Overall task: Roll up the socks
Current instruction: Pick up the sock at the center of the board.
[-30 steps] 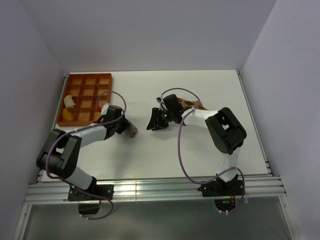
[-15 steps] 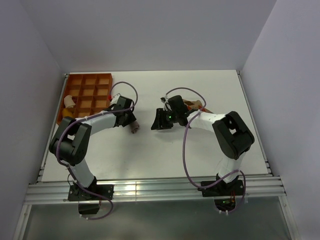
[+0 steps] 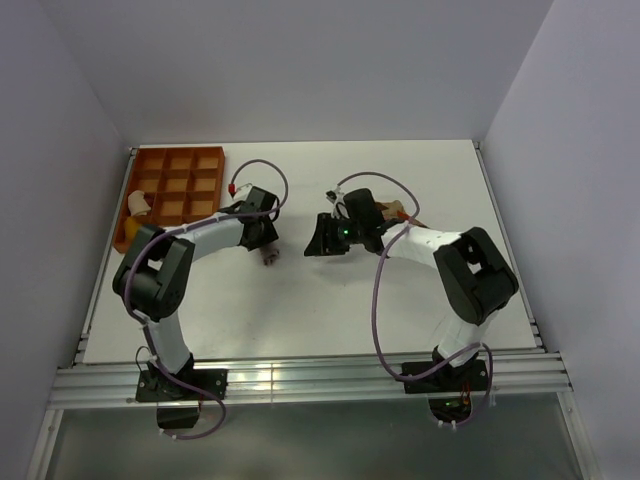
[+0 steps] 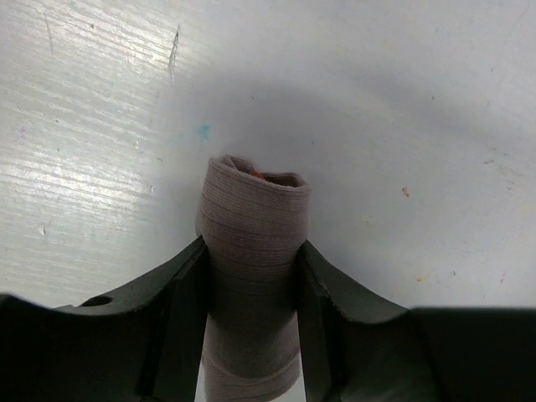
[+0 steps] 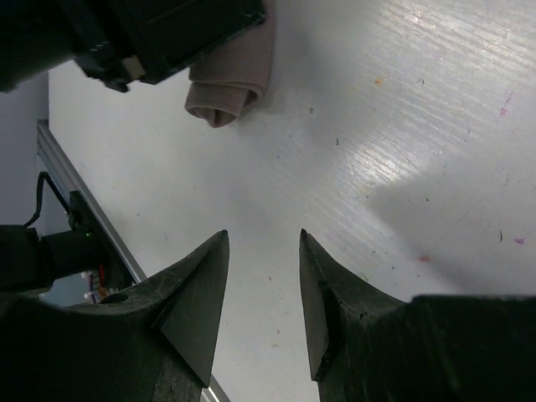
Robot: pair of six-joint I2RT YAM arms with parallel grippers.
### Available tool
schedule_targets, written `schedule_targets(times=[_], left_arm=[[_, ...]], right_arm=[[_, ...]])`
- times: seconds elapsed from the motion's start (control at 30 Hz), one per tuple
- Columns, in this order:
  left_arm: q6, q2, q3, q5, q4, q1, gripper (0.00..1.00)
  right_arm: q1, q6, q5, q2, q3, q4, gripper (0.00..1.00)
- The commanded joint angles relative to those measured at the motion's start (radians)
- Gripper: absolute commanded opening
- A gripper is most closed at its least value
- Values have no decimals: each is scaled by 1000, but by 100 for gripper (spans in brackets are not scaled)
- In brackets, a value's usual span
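A grey-brown sock [image 4: 255, 226], rolled into a tight tube with a trace of red at its open end, lies on the white table. My left gripper [image 4: 252, 244] is part open around it, a finger at each side. From above, the roll [image 3: 268, 256] pokes out below the left gripper [image 3: 264, 240], left of centre. My right gripper [image 3: 322, 240] hovers open a short way to its right with nothing between its fingers [image 5: 264, 234]; its camera sees the roll [image 5: 230, 79] under the left gripper's body. The tan argyle sock [image 3: 393, 210] lies behind the right arm, mostly hidden.
An orange tray [image 3: 180, 151] divided into compartments sits at the back left, with a white item [image 3: 138, 205] and a yellow one [image 3: 135, 233] in its left cells. The metal rail [image 3: 300, 380] runs along the near edge by the arm bases.
My left arm has swung right and slightly away, with the rolled sock staying in much the same spot. The right gripper has drifted a little to the right and stayed open.
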Motion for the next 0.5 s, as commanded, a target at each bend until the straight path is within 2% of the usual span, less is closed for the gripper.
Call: schedule_targets(times=[0.0,0.03,0.13,0.17,0.27,0.47], left_arm=[[41,154,-56,29,-184,-7,47],[44,162,-55,32,-187,-7,46],[43,169,-51,35,-187,-7,36],[38,171,-51,34,-186,-7,22],[36,173,-45,34,-187,-7,0],[20,36,-33,14,-204,-7,0]], right_arm=[[-20,-12,-32,-79,-13,43,46],[-21,-15,-33,-85,-16,35,46],[-32,-33,-38,-125,-26,24,46],[-33,-38,-39,-142,-27,24,46],[-49,-40,-64,-168,-43,40,46],[-85,-41,-89,-236,-84,67,46]])
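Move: Between the left hand's fingers, right at the hand point, sits the rolled sock. The compartment box lies about 22 cm to the left and 13 cm ahead of that hand, at about its height. From the empty right hand the rolled sock is some 11 cm to the left, 2 cm ahead and 6 cm down; the argyle sock is about 17 cm to its right, 8 cm ahead and 8 cm below. Rising about 5 cm and easing some 2 cm to its right, the empty right hand draws away from the rolled sock, its half-open fingers tipping up slightly, about 8 degrees. The left hand stays at the rolled sock and keeps it pinched between both fingers, sinking half a centimetre and then starting up by about 1 cm. ##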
